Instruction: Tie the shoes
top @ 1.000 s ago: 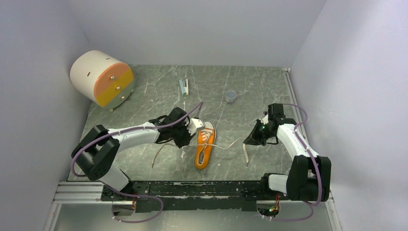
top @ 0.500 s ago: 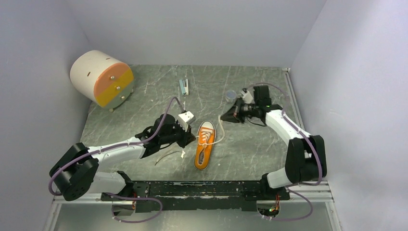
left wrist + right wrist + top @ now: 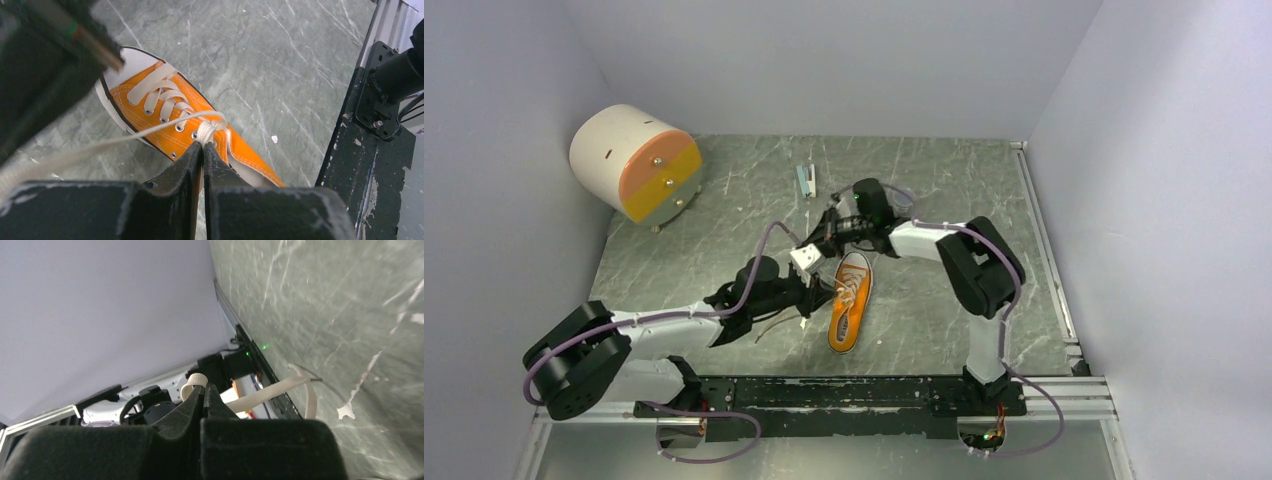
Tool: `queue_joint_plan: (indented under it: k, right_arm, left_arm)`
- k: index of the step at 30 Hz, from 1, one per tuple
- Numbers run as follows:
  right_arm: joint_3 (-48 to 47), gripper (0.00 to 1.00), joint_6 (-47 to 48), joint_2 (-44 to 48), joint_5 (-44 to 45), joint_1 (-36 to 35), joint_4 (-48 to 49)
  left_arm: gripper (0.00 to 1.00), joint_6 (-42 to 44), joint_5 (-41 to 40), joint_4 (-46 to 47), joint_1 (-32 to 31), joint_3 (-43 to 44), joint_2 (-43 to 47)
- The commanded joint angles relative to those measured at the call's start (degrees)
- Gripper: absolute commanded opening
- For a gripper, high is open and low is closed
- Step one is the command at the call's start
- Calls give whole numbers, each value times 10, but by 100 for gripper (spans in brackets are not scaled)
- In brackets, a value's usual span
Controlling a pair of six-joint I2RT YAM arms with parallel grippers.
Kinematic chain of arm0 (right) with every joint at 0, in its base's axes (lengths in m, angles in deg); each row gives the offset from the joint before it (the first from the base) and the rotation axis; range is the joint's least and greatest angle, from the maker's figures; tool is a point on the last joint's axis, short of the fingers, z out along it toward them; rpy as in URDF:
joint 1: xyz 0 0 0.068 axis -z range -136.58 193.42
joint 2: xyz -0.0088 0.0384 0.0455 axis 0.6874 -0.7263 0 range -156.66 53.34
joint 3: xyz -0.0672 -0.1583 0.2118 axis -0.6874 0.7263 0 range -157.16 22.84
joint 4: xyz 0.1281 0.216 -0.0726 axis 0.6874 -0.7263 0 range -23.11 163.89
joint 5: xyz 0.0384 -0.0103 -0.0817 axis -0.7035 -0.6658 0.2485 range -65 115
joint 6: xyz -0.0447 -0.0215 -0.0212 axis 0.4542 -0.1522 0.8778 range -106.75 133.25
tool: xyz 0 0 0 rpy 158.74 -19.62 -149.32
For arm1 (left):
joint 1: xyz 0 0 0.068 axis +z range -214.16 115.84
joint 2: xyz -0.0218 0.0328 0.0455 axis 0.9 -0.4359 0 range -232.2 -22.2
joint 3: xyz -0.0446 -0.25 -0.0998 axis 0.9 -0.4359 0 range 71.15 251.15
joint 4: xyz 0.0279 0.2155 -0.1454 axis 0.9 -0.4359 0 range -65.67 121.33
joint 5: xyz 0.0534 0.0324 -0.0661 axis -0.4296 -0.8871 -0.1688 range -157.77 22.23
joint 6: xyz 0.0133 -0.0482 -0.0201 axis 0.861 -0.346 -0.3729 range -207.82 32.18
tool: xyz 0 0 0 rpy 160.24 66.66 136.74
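The shoe [image 3: 848, 305], a small orange sneaker with a white toe cap, lies toe away from me in the middle of the table. My left gripper [image 3: 823, 291] reaches in from the left. In the left wrist view it [image 3: 203, 145] is shut on the white lace [image 3: 207, 131] right at the knot above the eyelets of the shoe [image 3: 150, 112]. My right gripper [image 3: 826, 233] hangs just beyond the toe. It [image 3: 204, 388] is shut on a loop of lace [image 3: 194, 382], and a strand [image 3: 265, 392] runs off from it.
A white and orange cylinder [image 3: 634, 162] lies at the back left corner. A small blue and white object [image 3: 806, 180] sits on the table behind the right gripper. Loose lace [image 3: 769, 326] trails left of the shoe. The black rail [image 3: 824, 393] runs along the near edge.
My right arm has swung from the right side across to just beyond the shoe's toe, carrying its lace. The left gripper has closed on the lace at the knot.
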Motion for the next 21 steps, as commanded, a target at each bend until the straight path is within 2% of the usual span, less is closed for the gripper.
queue_joint_plan:
  k: [1, 3, 7, 9, 13, 15, 18, 21]
  right_arm:
    - [-26, 0, -17, -28, -60, -37, -33]
    - [-50, 0, 41, -35, -68, -44, -127]
    - [-163, 0, 267, -114, -103, -76, -437]
    - [-185, 0, 319, -135, -104, -92, -519]
    - [-138, 0, 298, -121, -103, -100, -487]
    - [-152, 2, 340, -137, -100, -104, -547]
    - [-192, 21, 404, -151, -62, -103, -617]
    - [-181, 38, 371, -120, -54, -85, -573]
  left_arm:
    - [12, 5, 2, 101, -7, -36, 29]
    - [12, 19, 13, 117, -6, -45, 28]
    - [12, 45, 24, 154, -7, -51, 8]
    - [11, 50, 26, 166, -7, -49, -6]
    - [11, 46, 34, 204, -7, -57, -34]
    - [11, 37, 37, 230, -6, -64, -48]
    - [11, 23, 35, 262, -6, -75, -61]
    - [11, 18, 38, 260, -6, -75, -63]
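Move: The left fingers already pinch the lace loop at their tips, with the shoe's middle about 2 cm ahead of them, 4 cm to the right and 7 cm below. From the right hand, which holds the other lace, that loop lies roughly 9 cm back, 8 cm to the right and 3 cm lower. The shoe's middle is some 8 cm back, 12 cm to its right and 10 cm below; the loose lace tail lies about 8 cm back, 2 cm left and 13 cm down. Sweep the right gripper back about 12 cm and down some 8 cm, bowing slightly left on the way, to carry its lace from the far side of the pinched loop down under the left gripper. Swing the right wrist about 30 degrees counter-clockwise, fingertips tipping lower, and near the end open its fingers partway around the lace. Keep the left gripper shut on the loop, nearly in place. ##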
